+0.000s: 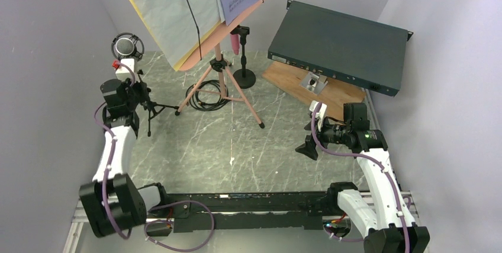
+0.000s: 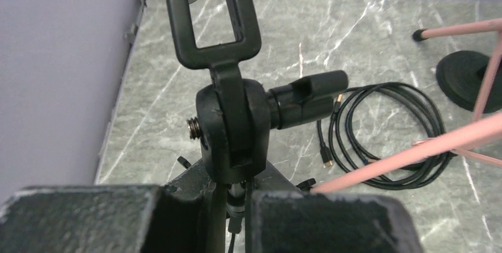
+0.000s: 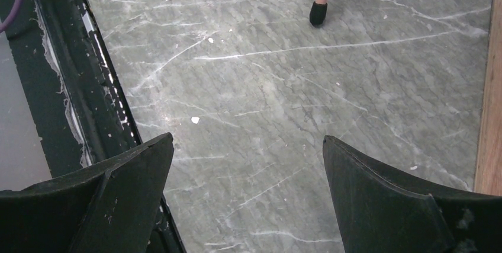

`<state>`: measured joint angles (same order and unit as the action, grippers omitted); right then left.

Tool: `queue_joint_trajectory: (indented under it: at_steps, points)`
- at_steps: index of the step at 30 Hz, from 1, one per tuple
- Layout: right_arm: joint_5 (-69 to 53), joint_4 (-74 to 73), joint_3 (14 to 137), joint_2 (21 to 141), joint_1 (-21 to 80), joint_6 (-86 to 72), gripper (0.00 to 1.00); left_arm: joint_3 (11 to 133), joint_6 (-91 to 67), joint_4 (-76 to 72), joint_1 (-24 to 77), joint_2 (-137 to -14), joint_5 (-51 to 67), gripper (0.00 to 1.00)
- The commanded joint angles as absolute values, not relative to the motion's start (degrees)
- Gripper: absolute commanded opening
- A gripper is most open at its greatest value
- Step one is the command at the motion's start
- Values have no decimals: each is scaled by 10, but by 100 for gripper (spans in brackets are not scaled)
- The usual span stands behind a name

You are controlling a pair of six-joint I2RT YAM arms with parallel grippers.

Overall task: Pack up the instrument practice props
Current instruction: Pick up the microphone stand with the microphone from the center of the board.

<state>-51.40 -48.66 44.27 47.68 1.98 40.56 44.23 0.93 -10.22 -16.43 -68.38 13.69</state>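
Observation:
A grey-headed microphone [image 1: 126, 45] sits in a black shock mount on a small black tripod stand [image 1: 155, 108] at the left. My left gripper [image 1: 137, 90] is at that stand. In the left wrist view its jaws [image 2: 234, 217] pinch the thin stem [image 2: 238, 197] just below the swivel joint [image 2: 231, 125]. The pink music desk [image 1: 201, 57] on pink tripod legs [image 1: 237, 93] carries white and yellow sheet-music pages [image 1: 166, 10]. A pink microphone [image 1: 236, 42] stands on a round black base [image 1: 244, 77]. My right gripper [image 1: 309, 140] hangs open over bare table [image 3: 248, 146].
A coiled black cable [image 1: 206, 94] lies under the pink tripod. The dark teal rack box [image 1: 340, 45] leans on a brown wooden board [image 1: 314, 90] at the back right. Grey walls close in both sides. One pink leg's foot [image 3: 318, 11] is ahead of my right gripper.

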Motion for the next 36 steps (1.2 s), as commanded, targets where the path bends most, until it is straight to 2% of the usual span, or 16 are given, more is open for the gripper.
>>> queue_joint_trajectory:
  at_steps: [1, 12, 17, 28, 36]
  points:
    - [-522, -470, 439, 478, 22, 427, 100, 465, 33, -86, -164, -567, 164, 0]
    - [-529, -477, 441, 487, 21, 436, 100, 505, 30, 184, -82, -408, 249, 0]
    - [-535, -481, 442, 488, 15, 444, 100, 511, 25, 246, -40, -350, 313, 0]
    - [-560, -500, 443, 474, -22, 467, 100, 446, -59, 187, 30, -311, 467, 0]
    - [-562, -501, 442, 471, -24, 469, 100, 407, -103, 130, 58, -319, 486, 0]
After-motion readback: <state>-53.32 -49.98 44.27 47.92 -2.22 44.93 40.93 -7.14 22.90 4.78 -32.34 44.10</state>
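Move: The left hand is already shut on the microphone stand's post just below the mic's yoke. It is bound for the open board in front of the music stand, about 19 cm back and 22 cm right of it, some 20 cm below. The cable coil lies about 6 cm ahead and 24 cm right, the music stand's near-left foot 2 cm back and 11 cm right, both at table level. From the right hand the open spot is about 41 cm left, roughly level, some 16 cm below. Keeping its pinch on the post, the left hand raises the microphone stand about 7 cm while drawing back. It then carries it back and to the right, around 20 cm each way in all, into the open space before the music stand, sinking slightly at the end. Meanwhile the wrist swings some 50 degrees clockwise and, late on, rolls its left side down a little. ##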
